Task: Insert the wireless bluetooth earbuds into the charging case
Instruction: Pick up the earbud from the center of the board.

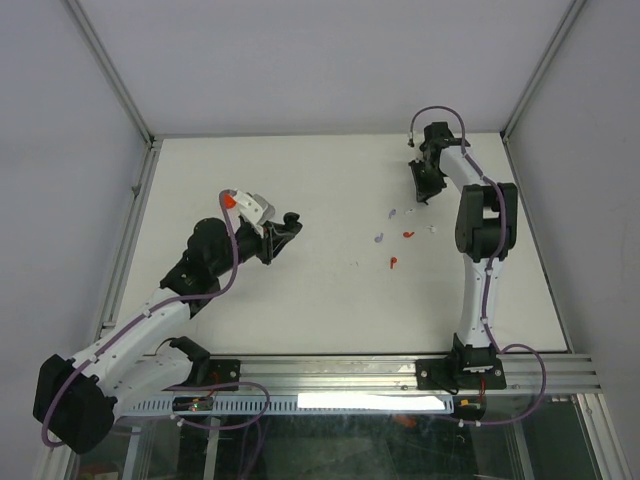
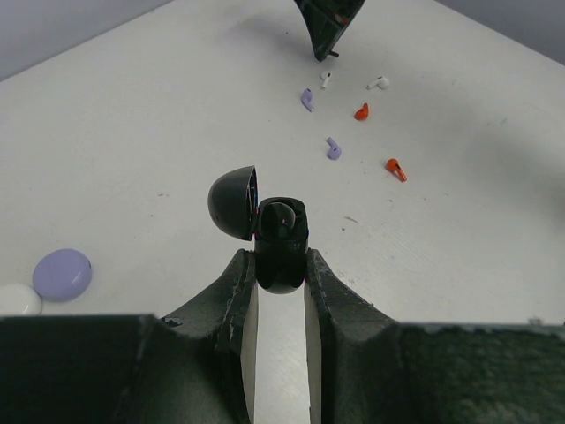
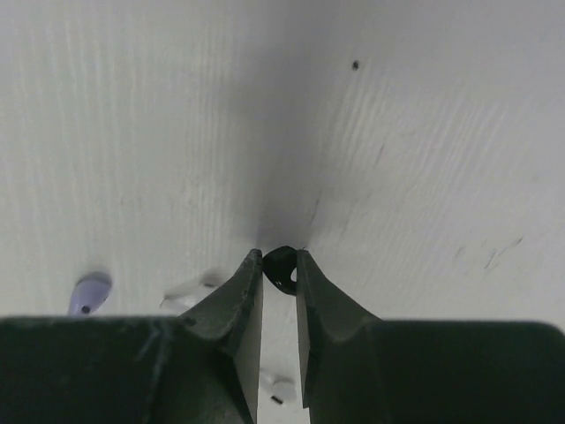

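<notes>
My left gripper (image 2: 281,267) is shut on the black charging case (image 2: 281,237), whose round lid (image 2: 233,202) stands open to the left. In the top view this gripper (image 1: 287,229) is left of the table's centre. My right gripper (image 3: 280,259) is shut on a small black earbud (image 3: 282,265), its fingertips down at the table. From above it (image 1: 424,196) is right of the table's centre. Loose earbuds lie between the arms: two lavender (image 2: 307,99) (image 2: 333,148), two red (image 2: 361,112) (image 2: 396,169) and two white (image 2: 326,79) (image 2: 379,84).
A lavender disc (image 2: 62,272) and a white disc (image 2: 18,300) lie on the table to the left of my left gripper. Metal frame posts (image 1: 112,75) and grey walls close in the white table (image 1: 300,170) on three sides.
</notes>
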Available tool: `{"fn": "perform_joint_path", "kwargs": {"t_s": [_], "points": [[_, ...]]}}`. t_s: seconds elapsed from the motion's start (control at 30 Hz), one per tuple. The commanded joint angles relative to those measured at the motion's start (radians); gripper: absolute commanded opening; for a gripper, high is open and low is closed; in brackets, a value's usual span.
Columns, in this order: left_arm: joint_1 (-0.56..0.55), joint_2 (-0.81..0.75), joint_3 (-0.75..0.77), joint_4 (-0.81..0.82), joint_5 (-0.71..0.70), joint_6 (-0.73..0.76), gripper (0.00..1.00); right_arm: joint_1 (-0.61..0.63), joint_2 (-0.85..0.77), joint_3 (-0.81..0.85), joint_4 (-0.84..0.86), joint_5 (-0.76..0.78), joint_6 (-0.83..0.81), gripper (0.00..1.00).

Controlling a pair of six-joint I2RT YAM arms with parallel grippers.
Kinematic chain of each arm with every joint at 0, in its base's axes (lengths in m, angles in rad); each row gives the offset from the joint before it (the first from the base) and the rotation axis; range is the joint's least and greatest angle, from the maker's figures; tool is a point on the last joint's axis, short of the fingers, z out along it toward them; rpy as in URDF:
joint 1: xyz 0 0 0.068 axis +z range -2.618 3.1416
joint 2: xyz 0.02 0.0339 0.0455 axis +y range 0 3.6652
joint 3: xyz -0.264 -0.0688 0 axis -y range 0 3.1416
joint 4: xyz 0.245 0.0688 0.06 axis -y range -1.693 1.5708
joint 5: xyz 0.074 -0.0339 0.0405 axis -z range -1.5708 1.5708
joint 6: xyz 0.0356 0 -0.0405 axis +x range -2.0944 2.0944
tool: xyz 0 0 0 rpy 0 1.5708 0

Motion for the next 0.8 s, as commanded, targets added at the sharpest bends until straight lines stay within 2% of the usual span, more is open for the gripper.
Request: {"fn": "perform_joint_path", "kwargs": {"t_s": [0.0,0.43,0.77], "points": [[-0.003,-0.067,-0.047,0.192,0.002,-0.069,0.0,0.052,-0.186,-0.065,0.046,0.003,0.083,0.11],[-0.003,-0.091,-0.18,0.498,-0.027,-0.18,0.0,0.253,-0.595,-0.373,0.262,0.049,0.311,0.11],[-0.003,-0.027,-0.227,0.741,0.055,-0.19,0.0,0.431,-0.929,-0.626,0.486,0.028,0.458,0.09]]}}
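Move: The right fingers already grip a black earbud low over the board; the open black case it goes to is about 32 cm left, 22 cm back and 18 cm higher. Near the right hand on the board, some 2 cm below, are a white earbud 4 cm left and 1 cm back, a purple one 8 cm left and 2 cm back, and a red one 4 cm left and 8 cm back. From the left hand, still holding the case, the black earbud is about 23 cm ahead, 33 cm right and 17 cm below. Keeping its pinch on the black earbud, the right hand draws back and left, then climbs steeply towards the case, some 18 cm up, 16 cm left and 12 cm back in all, its fingertips swinging forward and left by about 30 degrees. The left hand keeps hold of the case, raising it about 4 cm and tipping its fingers upward some 20 degrees. ##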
